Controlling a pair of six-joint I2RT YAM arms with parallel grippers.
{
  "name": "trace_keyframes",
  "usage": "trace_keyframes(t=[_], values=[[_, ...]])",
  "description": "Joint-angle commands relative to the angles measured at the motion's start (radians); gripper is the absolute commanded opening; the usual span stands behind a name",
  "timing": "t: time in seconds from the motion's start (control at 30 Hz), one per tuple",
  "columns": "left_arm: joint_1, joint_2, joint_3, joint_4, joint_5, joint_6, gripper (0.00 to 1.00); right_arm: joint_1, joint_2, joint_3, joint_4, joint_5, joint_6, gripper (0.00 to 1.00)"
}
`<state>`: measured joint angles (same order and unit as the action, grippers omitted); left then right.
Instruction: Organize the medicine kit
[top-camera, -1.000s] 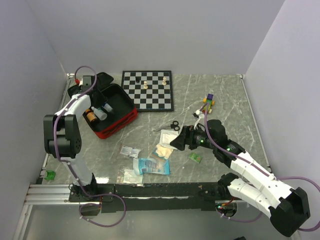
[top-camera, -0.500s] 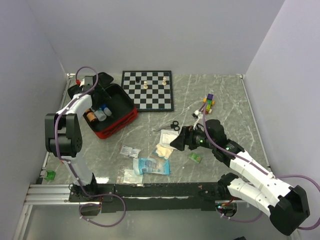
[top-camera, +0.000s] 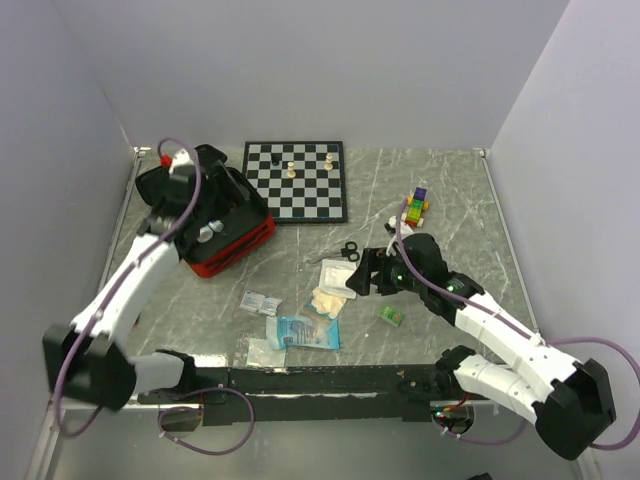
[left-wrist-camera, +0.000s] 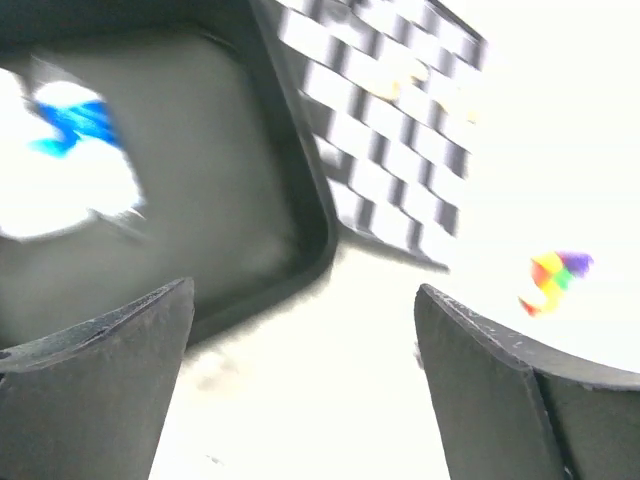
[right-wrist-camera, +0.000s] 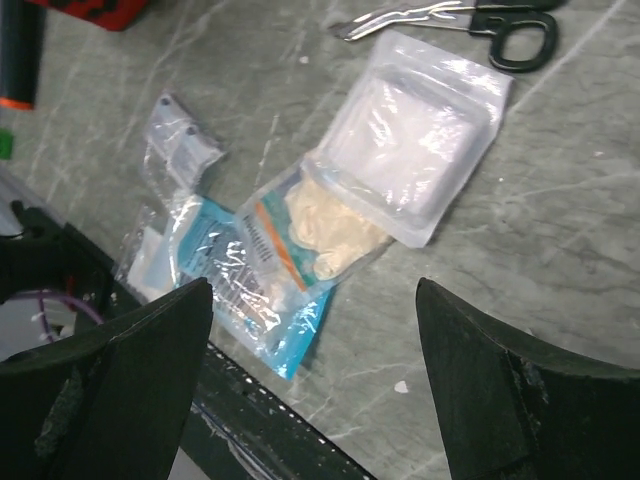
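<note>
The medicine kit (top-camera: 240, 243) lies open at the back left, red outside with a black lining (left-wrist-camera: 200, 190). A white bottle with a blue label (left-wrist-camera: 65, 160) shows blurred inside it. My left gripper (top-camera: 212, 203) hovers over the kit, open (left-wrist-camera: 305, 290) with nothing between its fingers. My right gripper (top-camera: 366, 272) hangs open (right-wrist-camera: 315, 290) above loose packets near the front middle: a clear gauze pouch (right-wrist-camera: 420, 150), a glove packet (right-wrist-camera: 330, 225) and a blue packet (right-wrist-camera: 235, 290).
A chessboard (top-camera: 296, 180) with a few pieces lies right of the kit. Black scissors (top-camera: 346, 251) lie by the packets, small blister packs (top-camera: 258, 302) to their left, a green packet (top-camera: 390, 315) near the right arm. Coloured blocks (top-camera: 417, 207) stand at the right.
My left gripper opened wide, and its arm swung its elbow down toward the near edge, with the wrist now over the kit. The right gripper shifted slightly right.
</note>
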<state>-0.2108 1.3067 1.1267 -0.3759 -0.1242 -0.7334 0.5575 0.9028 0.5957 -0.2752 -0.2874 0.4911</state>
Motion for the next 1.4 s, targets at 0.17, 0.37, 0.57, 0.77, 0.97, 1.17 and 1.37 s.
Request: trace_keyframes(t=[0.17, 0.37, 0.57, 0.77, 0.97, 1.17, 1.37], values=[[-0.231, -0.332, -0.344, 0.141, 0.058, -0.112, 0.96, -0.004, 0.221, 0.124, -0.073, 0.103, -0.010, 0.81], [-0.268, -0.432, -0.456, 0.112, 0.063, -0.152, 0.97, -0.004, 0.364, 0.168, -0.035, 0.089, 0.024, 0.67], [-0.269, -0.561, -0.498, 0.025, -0.003, -0.155, 0.97, 0.002, 0.524, 0.274, -0.058, 0.113, 0.003, 0.59], [-0.269, -0.624, -0.501, -0.043, -0.068, -0.169, 0.96, 0.004, 0.646, 0.349, -0.096, 0.143, -0.013, 0.56], [-0.269, -0.633, -0.496, -0.046, -0.065, -0.161, 0.96, 0.010, 0.711, 0.375, -0.119, 0.151, -0.023, 0.51], [-0.269, -0.629, -0.499, -0.046, -0.060, -0.155, 0.96, 0.030, 0.772, 0.395, -0.157, 0.174, -0.032, 0.46], [-0.269, -0.644, -0.510, -0.052, -0.066, -0.156, 0.96, 0.039, 0.763, 0.377, -0.176, 0.214, -0.028, 0.28]])
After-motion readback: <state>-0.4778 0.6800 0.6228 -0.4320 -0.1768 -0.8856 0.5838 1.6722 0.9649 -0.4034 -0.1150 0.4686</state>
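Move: The gauze pack lies about 7 cm ahead of the right hand, 3 cm to its left and some 13 cm below. The scissors stand 7 cm beyond the pack; the glove packet is about 2 cm ahead and 6 cm left of the hand, and the green packet roughly 1 cm back and 7 cm right. From the left hand the gauze pack lies about 11 cm back, 22 cm right and 21 cm below. Down and then forward onto the near-right part of the gauze pack, the right hand sinks about 12 cm and reaches 6 cm out, its fingers tipping some 30 degrees steeper and closing from wide to under half open, tips coming to the wrapper. Meanwhile the empty left hand draws back about 15 cm out of the case area, somewhat right and lower, fingers staying wide open. ##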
